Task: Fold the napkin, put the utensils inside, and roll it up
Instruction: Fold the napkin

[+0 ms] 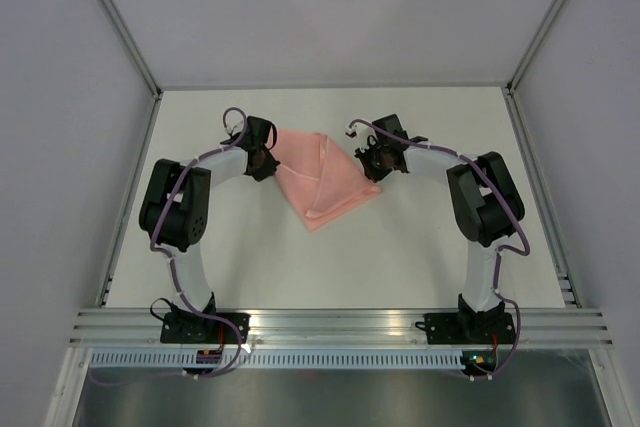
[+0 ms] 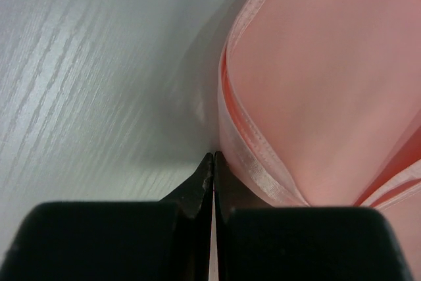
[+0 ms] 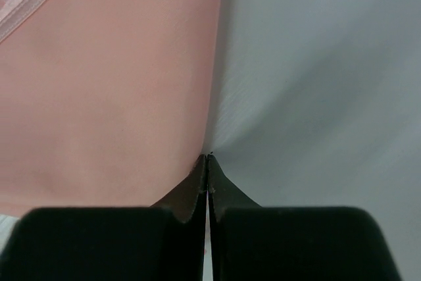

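Observation:
The salmon-pink napkin (image 1: pixel 320 182) lies partly folded on the white table (image 1: pixel 400 257), between the two arms. My left gripper (image 1: pixel 265 160) is at its left edge. In the left wrist view the napkin (image 2: pixel 329 83) shows its hemmed edge running down into the tips of that gripper (image 2: pixel 214 156), whose jaws are pressed together on it. My right gripper (image 1: pixel 375 160) is at the cloth's right edge. In the right wrist view the napkin (image 3: pixel 105 83) ends at the closed tips of that gripper (image 3: pixel 208 157). The utensils are out of view.
Grey walls and slanted metal frame posts (image 1: pixel 130 152) close in the table on both sides and at the back. An aluminium rail (image 1: pixel 340 325) with the arm bases runs along the near edge.

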You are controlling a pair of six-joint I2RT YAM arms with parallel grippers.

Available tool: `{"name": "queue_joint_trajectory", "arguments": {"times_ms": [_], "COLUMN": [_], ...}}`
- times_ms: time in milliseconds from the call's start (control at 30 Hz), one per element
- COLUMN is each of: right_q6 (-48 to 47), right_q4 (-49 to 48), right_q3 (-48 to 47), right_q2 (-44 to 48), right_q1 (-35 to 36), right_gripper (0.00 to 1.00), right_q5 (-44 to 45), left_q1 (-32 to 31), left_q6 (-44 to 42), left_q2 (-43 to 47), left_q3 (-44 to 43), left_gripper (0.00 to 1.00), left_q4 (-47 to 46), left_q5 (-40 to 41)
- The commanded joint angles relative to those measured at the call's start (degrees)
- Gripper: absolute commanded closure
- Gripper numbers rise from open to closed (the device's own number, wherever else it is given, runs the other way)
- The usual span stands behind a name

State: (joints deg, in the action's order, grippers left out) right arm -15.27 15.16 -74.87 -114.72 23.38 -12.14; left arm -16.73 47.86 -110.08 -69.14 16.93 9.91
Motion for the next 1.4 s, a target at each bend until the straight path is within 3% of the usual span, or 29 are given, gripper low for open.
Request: {"name": "queue_joint_trajectory", "arguments": {"times_ms": [0, 567, 833, 1067, 1267, 1300, 1367], "right_q6": [-0.38, -2.75, -2.31, -1.78, -1.87, -1.78, -1.17], "right_q4": [3.56, 8.04, 10.77, 10.77, 12.61, 12.88, 13.75], "right_q3": [2.44, 13.78, 13.09, 12.21, 9.84, 9.57, 7.91], "right_q2": [2.73, 13.29, 14.61, 16.44, 22.24, 22.95, 24.53], "right_q1": [0.44, 7.82, 9.67, 8.27, 5.01, 5.01, 5.1], "right_gripper": [0.98, 1.0, 1.0, 1.0, 0.82, 0.75, 0.73], "right_q5": [-2.09, -3.32, -4.3, 1.5, 2.38, 2.56, 3.53], "left_q1": [0.3, 0.3, 0.21, 2.14, 7.5, 8.2, 8.73], "left_q6": [-2.24, -11.64, -15.51, -15.78, -15.86, -16.56, -16.92], "left_q2": [-2.94, -14.36, -18.15, -15.52, -4.91, -3.23, 1.59], "left_q3": [-3.45, -21.9, -29.2, -30.0, -25.09, -24.2, -21.4], "left_gripper": [0.98, 0.96, 0.87, 0.68, 0.53, 0.52, 0.5], "left_q4": [1.96, 8.12, 8.65, 8.3, 5.4, 4.96, 4.08], "left_q5": [-1.03, -9.63, -14.3, -12.99, -15.62, -15.54, -15.62]}}
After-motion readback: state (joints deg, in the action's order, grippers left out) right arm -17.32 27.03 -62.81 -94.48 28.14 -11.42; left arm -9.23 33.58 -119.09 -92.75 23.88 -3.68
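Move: Right at the left fingertips is the napkin's left edge. Its middle lies about 12 cm to the right of that hand and 4 cm back. The napkin's far-left corner is roughly 11 cm straight ahead of the left hand, and its near corner some 16 cm back and 9 cm to the right. From the right hand, on the opposite edge, the middle is about 12 cm left and 2 cm back, with the right corner 4 cm back and 2 cm right. The cloth lies about 1 cm below both hands. Sweeping opposite edges with shut fingers low at the table, the left hand pushes the napkin's left edge about 8 cm forward and 5 cm right while the right drags the other edge some 13 cm back, slightly left. Then both let go and rise about 5 cm, the left moving out leftward, opening about halfway, the right easing forward and right, opening a quarter. ##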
